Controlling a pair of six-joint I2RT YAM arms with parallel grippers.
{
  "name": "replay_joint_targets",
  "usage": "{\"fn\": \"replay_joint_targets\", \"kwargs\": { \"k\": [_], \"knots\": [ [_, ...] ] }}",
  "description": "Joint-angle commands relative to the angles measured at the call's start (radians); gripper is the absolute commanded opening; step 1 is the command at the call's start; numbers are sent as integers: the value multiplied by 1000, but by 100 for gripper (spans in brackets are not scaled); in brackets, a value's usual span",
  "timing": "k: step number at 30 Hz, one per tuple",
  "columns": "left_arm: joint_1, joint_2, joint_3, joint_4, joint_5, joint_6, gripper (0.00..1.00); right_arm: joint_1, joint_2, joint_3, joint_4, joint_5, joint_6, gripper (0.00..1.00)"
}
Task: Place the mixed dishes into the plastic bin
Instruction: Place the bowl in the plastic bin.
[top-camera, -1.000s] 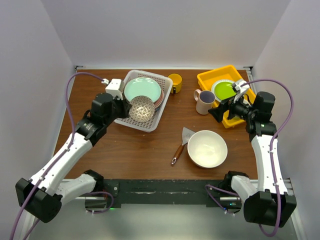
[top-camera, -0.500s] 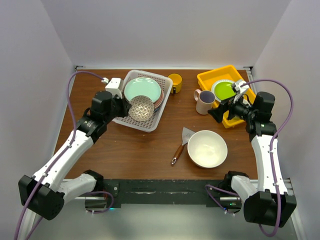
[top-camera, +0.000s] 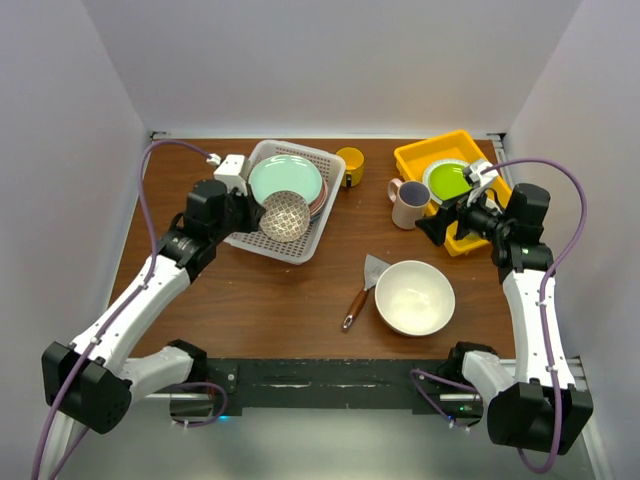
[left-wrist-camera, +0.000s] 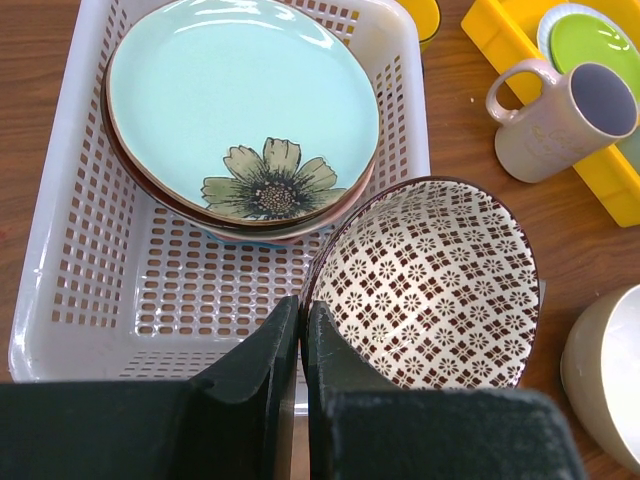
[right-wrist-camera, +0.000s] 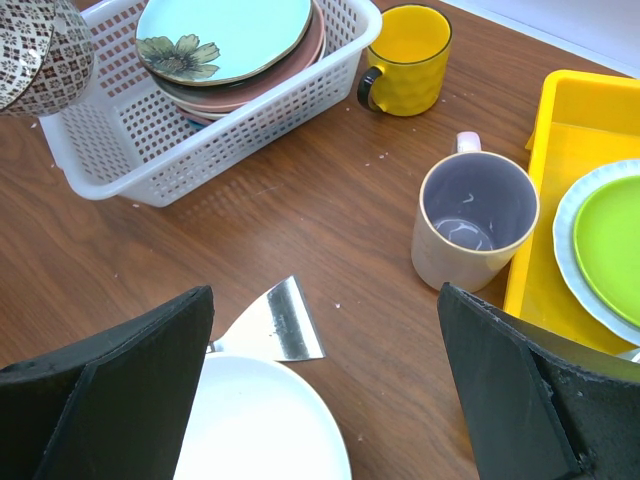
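Note:
My left gripper (left-wrist-camera: 301, 305) (top-camera: 255, 213) is shut on the rim of the small patterned bowl (left-wrist-camera: 430, 285) (top-camera: 285, 216), which hangs tilted over the near right corner of the white plastic bin (left-wrist-camera: 40, 330) (top-camera: 305, 245). Inside the bin lies a stack of plates topped by a pale green flower plate (left-wrist-camera: 240, 110) (top-camera: 285, 178). A yellow mug (top-camera: 350, 165) (right-wrist-camera: 405, 60) stands just right of the bin. The purple-lined cream mug (top-camera: 408, 203) (right-wrist-camera: 470, 220) and the large cream bowl (top-camera: 414, 297) (right-wrist-camera: 260, 430) sit on the table. My right gripper (right-wrist-camera: 325, 385) (top-camera: 432, 226) hovers open beside the cream mug, holding nothing.
A yellow tray (top-camera: 412, 158) at the far right holds a lime-green plate (top-camera: 448, 181). A wooden-handled metal spatula (top-camera: 360, 290) (right-wrist-camera: 275, 325) lies just left of the large bowl. White walls close in the table on three sides.
My left gripper has carried the patterned bowl slightly farther over the bin. The right arm has not moved.

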Motion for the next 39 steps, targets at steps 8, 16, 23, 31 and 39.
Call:
{"fn": "replay_joint_targets", "kwargs": {
  "k": [8, 16, 23, 31, 39],
  "knots": [
    [10, 44, 13, 103, 41, -7, 0, -2, -3, 12, 5, -20, -12, 98],
    [10, 127, -6, 147, 42, -13, 0, -2, -3, 12, 5, -20, -12, 98],
    [10, 225, -44, 197, 52, -15, 0, -2, -3, 12, 4, -22, -14, 98],
    [10, 315, -59, 224, 73, -32, 0, -2, -3, 14, 4, -22, -14, 98],
    [10, 358, -67, 215, 65, -41, 3, -2, -7, 14, 1, -22, -15, 98]
  ]
}}
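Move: My left hand holds the patterned bowl by its rim, over the near side of the plastic bin. The bin's middle lies about 9 cm ahead, 5 cm to the right and 18 cm below; its free near end is some 3 cm ahead and 6 cm right, equally low. The plate stack sits about 13 cm ahead, 4 right; the yellow cup 17 ahead, 19 right. From my right hand the bin is about 11 cm ahead and 30 cm left. Down into the bin's free near end, in front of the plate stack: I sink my left hand about 13 cm, slowly at first, then quicker, then easing off, drifting some 3 cm forward on the way. The fingers tip about 15 degrees further downward and keep their pinch on the bowl's rim. ##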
